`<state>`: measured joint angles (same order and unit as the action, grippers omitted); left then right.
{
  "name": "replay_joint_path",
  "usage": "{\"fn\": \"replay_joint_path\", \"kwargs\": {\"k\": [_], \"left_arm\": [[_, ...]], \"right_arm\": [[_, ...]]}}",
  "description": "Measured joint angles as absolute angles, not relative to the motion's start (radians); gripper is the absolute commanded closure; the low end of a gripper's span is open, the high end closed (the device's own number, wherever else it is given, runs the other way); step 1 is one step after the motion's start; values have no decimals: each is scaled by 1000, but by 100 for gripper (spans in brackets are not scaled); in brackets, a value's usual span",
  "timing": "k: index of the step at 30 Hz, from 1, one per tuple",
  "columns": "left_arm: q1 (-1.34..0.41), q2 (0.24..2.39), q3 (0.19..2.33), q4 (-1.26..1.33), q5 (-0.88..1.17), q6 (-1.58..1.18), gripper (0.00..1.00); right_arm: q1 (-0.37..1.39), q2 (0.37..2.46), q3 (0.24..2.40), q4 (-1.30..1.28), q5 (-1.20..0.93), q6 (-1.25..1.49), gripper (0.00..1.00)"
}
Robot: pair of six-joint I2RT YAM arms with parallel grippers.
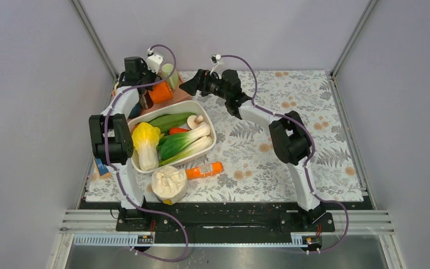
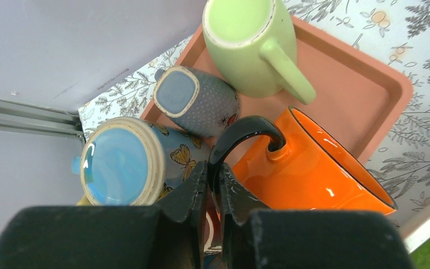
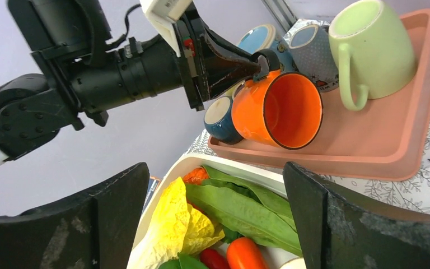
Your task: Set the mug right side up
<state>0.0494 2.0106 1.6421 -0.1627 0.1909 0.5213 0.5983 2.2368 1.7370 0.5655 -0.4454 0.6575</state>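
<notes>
The orange mug (image 2: pixel 319 174) with a black handle (image 2: pixel 246 130) is tipped on its side over the pink tray (image 2: pixel 369 89). Its mouth (image 3: pixel 292 109) faces the right wrist camera. My left gripper (image 2: pixel 214 171) is shut on the handle from the back left (image 1: pixel 145 96). Whether the mug's lower rim touches the tray floor I cannot tell. My right gripper (image 3: pixel 215 171) hangs open with nothing between its fingers. It is just right of the tray (image 1: pixel 190 85), above the bowl's far edge.
On the tray stand a green mug (image 2: pixel 246 45), a grey dotted mug bottom-up (image 2: pixel 199 101), a butterfly mug (image 2: pixel 123 162) and a dark blue mug (image 3: pixel 219 120). A white bowl (image 1: pixel 193 103) of vegetables lies in front. An orange packet (image 1: pixel 204 170) and a white bag (image 1: pixel 169 185) lie nearer. The cell's wall runs close behind the tray.
</notes>
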Motion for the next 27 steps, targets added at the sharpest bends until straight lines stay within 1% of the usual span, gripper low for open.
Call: {"fn": "replay_joint_path", "kwargs": {"k": [9, 20, 24, 25, 27], "left_arm": [[48, 1964, 1642, -183, 244, 496, 100], [26, 1884, 1642, -268, 324, 496, 100], [10, 1866, 1642, -306, 364, 498, 100], [1, 1863, 1642, -314, 376, 498, 100], [-12, 1862, 1642, -326, 392, 498, 100]], "right_arm": [[620, 2285, 1804, 465, -419, 628, 1], [644, 2414, 2013, 354, -408, 536, 1], [656, 2442, 2041, 350, -425, 511, 1], [658, 2446, 2043, 349, -432, 506, 4], [664, 2461, 2062, 342, -439, 497, 16]]}}
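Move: In the left fingers, the orange mug already hangs by its black handle, its middle about 5 cm right, 3 cm back and 3 cm below that hand. From the right hand, the mug lies roughly 15 cm left, 7 cm ahead and 9 cm lower, mouth towards it. The green mug stands some 5 cm ahead of the left hand and 7 cm right; the butterfly mug is about 6 cm left of the left hand and 1 cm ahead, both lower. Bringing the two hands together: the left keeps its pinch on the handle and first lifts the orange mug about 5 cm, then carries it some 7 cm right and 4 cm back, turning clockwise about 15 degrees. The wide-open right hand comes about 5 cm left and 5 cm down to meet the mug, rolling slightly, its fingertips ending at the open rim; whether they touch can't be made out. ##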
